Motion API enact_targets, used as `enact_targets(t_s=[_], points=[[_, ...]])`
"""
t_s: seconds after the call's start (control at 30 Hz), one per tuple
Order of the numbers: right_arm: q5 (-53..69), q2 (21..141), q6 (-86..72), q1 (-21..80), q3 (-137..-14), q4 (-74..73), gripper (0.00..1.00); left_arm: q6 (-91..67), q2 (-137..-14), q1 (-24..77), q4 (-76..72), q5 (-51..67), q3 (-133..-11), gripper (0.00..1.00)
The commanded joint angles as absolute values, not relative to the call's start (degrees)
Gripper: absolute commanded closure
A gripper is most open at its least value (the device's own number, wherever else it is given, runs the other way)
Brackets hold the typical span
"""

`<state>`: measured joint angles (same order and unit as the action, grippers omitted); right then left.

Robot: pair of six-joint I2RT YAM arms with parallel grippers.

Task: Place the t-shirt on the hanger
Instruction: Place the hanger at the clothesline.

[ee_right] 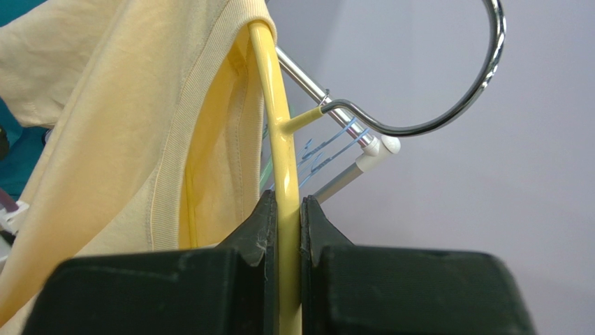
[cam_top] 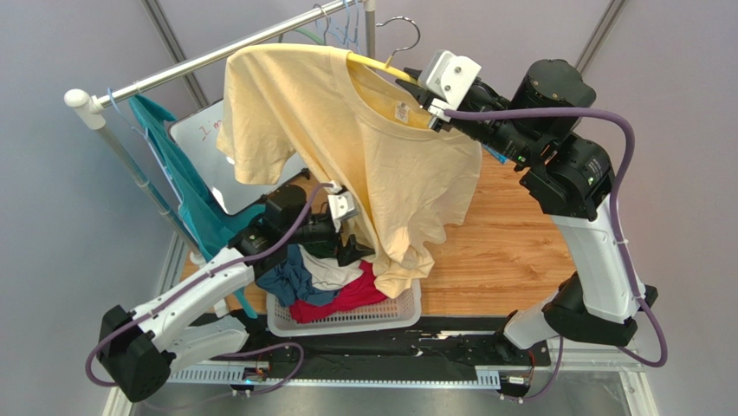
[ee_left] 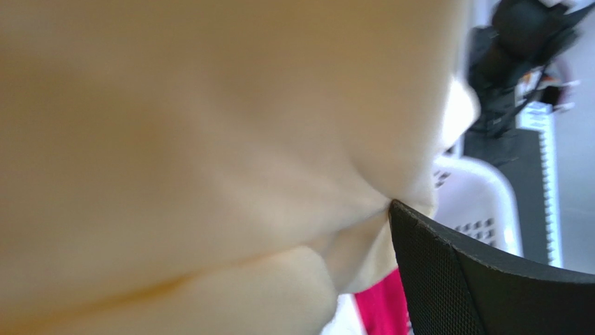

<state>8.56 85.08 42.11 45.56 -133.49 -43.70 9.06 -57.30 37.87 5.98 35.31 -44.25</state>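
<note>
The pale cream-yellow t-shirt (cam_top: 372,147) hangs high over the table, its neck around one arm of the yellow hanger (cam_top: 378,65). My right gripper (cam_top: 414,82) is shut on the hanger's yellow bar; in the right wrist view the bar (ee_right: 276,125) runs up between the closed jaws (ee_right: 285,204), with the silver hook (ee_right: 447,105) above and the ribbed collar (ee_right: 188,118) to its left. My left gripper (cam_top: 353,250) is low at the shirt's body. In the left wrist view cloth (ee_left: 209,139) fills the frame and bunches at one black finger (ee_left: 454,279); the other finger is hidden.
A metal clothes rail (cam_top: 216,56) crosses the back, with light blue hangers (cam_top: 346,17) and a teal garment (cam_top: 186,186) on it. A white basket (cam_top: 346,322) of clothes, a red one (cam_top: 351,297) on top, stands under the shirt. The wooden table (cam_top: 511,243) lies to the right.
</note>
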Motion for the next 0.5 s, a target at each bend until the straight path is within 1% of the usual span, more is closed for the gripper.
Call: enact_targets(t_s=[0.0,0.13,0.17,0.23,0.27,0.3,0.37,0.4,0.47], points=[[6.77,83.85,42.63,45.53,-134.39,-33.05,1.00,0.91,-61.51,44.11,-9.02,33.33,-44.30,0.01],[6.42,83.41,42.36,45.44,-133.25,-32.52,1.00,-5.18,-67.31,45.61,-16.95,28.31,-44.30,0.01],[6.24,83.41,42.28,45.44,-132.89,-32.26,1.00,-5.36,-68.19,46.22,-17.66,27.78,-44.56,0.04],[6.15,83.23,42.19,45.44,-132.63,-31.99,1.00,-3.88,-69.95,47.98,-17.84,26.81,-46.14,0.21],[5.89,83.32,42.19,45.53,-132.19,-31.56,1.00,-3.78,-70.31,48.34,-17.84,25.50,-46.58,0.31],[5.80,83.23,42.19,45.44,-132.01,-31.47,1.00,-4.04,-70.75,48.43,-17.75,22.62,-47.28,0.57],[5.80,83.23,42.10,45.53,-131.66,-31.20,1.00,-3.00,-71.37,48.52,-16.97,20.14,-47.98,0.83],[5.80,83.15,42.10,45.44,-131.40,-31.11,1.00,-2.38,-71.19,48.34,-17.05,17.60,-48.08,1.00],[5.80,83.06,42.10,45.35,-131.13,-30.59,1.00,-0.45,-69.35,47.64,-16.53,15.57,-48.34,1.00]])
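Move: The left hand, wide open, has the lower side of the hanging t-shirt about 6 cm to its right and 2 cm ahead, level with it. The basket's middle lies roughly 18 cm below, 7 cm back and 5 cm to the left; the red garment in it is 10 cm back and 3 cm left. From the right hand, holding the hanger, the clothesline's free stretch is some 20 cm left, 11 cm ahead and slightly higher, with the green hanger 17 cm left and 12 ahead. Pinching a fold of the t-shirt's lower side, the left fingers snap from wide open to nearly shut as the hand slides about 7 cm right, into the cloth, easing slightly forward late on. The right hand keeps its grip on the yellow hanger beside the hook, sinking and edging forward a centimetre or two. ##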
